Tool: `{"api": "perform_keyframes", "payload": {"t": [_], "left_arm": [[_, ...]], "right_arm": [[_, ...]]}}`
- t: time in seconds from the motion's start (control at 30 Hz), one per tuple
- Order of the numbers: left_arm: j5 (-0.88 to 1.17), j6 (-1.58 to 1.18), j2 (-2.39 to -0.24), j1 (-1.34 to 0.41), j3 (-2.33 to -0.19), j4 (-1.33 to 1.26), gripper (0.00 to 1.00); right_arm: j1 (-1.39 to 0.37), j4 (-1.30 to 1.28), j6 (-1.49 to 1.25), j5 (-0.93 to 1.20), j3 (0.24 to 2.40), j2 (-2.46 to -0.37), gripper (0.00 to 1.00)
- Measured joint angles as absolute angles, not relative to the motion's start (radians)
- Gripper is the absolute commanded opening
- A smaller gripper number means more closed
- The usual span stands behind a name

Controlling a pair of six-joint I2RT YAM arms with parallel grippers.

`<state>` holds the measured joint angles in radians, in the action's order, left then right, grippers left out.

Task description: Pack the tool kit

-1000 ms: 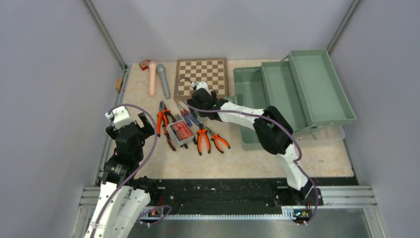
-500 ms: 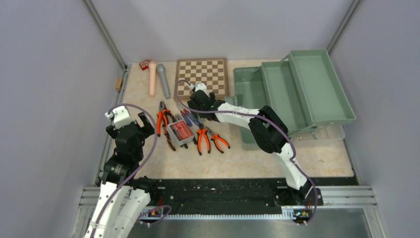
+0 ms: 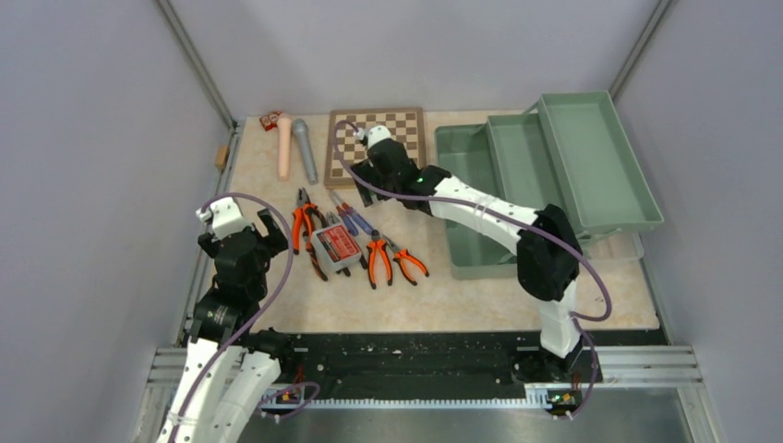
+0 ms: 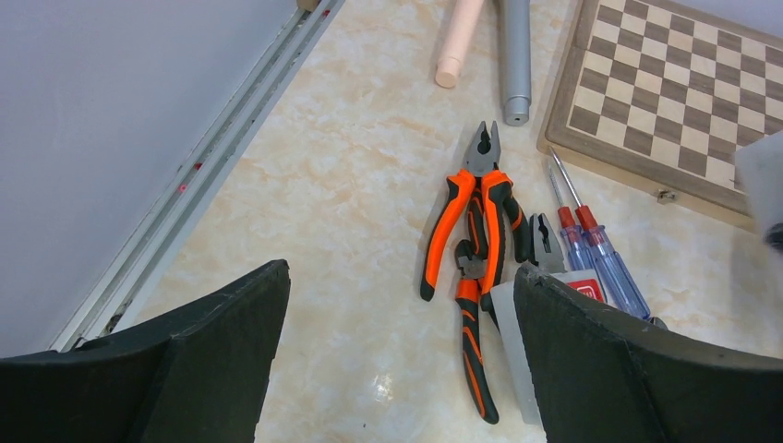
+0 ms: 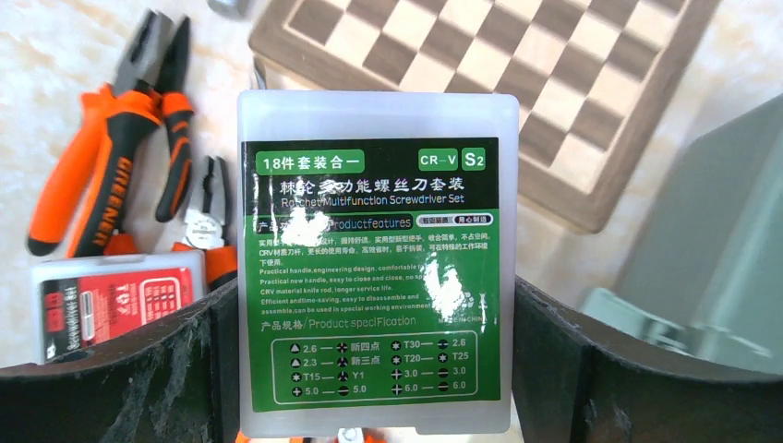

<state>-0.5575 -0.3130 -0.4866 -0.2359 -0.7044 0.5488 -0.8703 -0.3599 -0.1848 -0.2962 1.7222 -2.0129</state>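
The sage-green toolbox [image 3: 554,166] stands open at the right, its trays folded out. My right gripper [image 5: 374,369] is shut on the green-labelled box [image 5: 374,263], held above the table near the chessboard's front edge; in the top view the gripper [image 3: 367,180] hides the box. On the table lie orange-handled pliers [image 3: 304,221] [image 4: 471,226], the red-labelled box [image 3: 336,247] [image 5: 115,300], blue and red screwdrivers [image 3: 351,217] [image 4: 591,254] and more pliers [image 3: 377,258]. My left gripper [image 3: 268,226] [image 4: 397,305] hangs open just left of the pliers, nothing between its fingers.
A brown chessboard [image 3: 377,138] lies at the back centre. A pink cylinder [image 3: 284,148] and a grey cylinder [image 3: 304,152] lie at the back left, with a small red item [image 3: 270,120] beside them. Grey walls close in on three sides.
My right gripper closed on the green-labelled box and rose almost straight up from the tool pile. The left arm has not moved.
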Motion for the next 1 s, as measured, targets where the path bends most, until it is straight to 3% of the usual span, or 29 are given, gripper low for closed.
{"api": "perform_keyframes", "payload": {"t": [0.27,0.57,0.77,1.0], "left_arm": [[-0.558,-0.312,-0.486,-0.236,-0.704,0.549,0.95],[-0.557,-0.311,-0.477,-0.236,-0.704,0.549,0.94],[-0.554,-0.311,-0.473,-0.236,-0.704,0.549,0.94],[-0.554,-0.311,-0.473,-0.236,-0.704,0.549,0.94]], "right_arm": [[-0.814,-0.433,-0.104,-0.298,1.729,-1.828,0.58],[-0.493,-0.472,-0.015,-0.305,1.62,-1.64,0.6],[-0.302,-0.472,0.046,-0.282,1.561,-1.607,0.61],[-0.219,-0.474,0.08,-0.234,1.544,-1.621,0.63]]}}
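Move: The green-labelled screwdriver set, already clamped in the right hand, is bound for the opened tool box: its middle tray lies about 40 cm to the right and 3 cm ahead, near hand height. Before that comes the box's deep bottom bin, 28 cm right, 1 cm ahead, 10 cm lower. The chessboard is straight ahead by some 17 cm, 12 cm below. For the left hand the tray is roughly 70 cm right, 20 cm ahead and 8 cm below. The screwdriver set stays pinched in the right hand, which first climbs about 12 cm, then swings fast to the right by some 34 cm and a little forward, off the tools and across the bottom bin to the middle tray. The wrist turns about 25 degrees clockwise on the way; at the end the hand slows and sinks a couple of centimetres. ##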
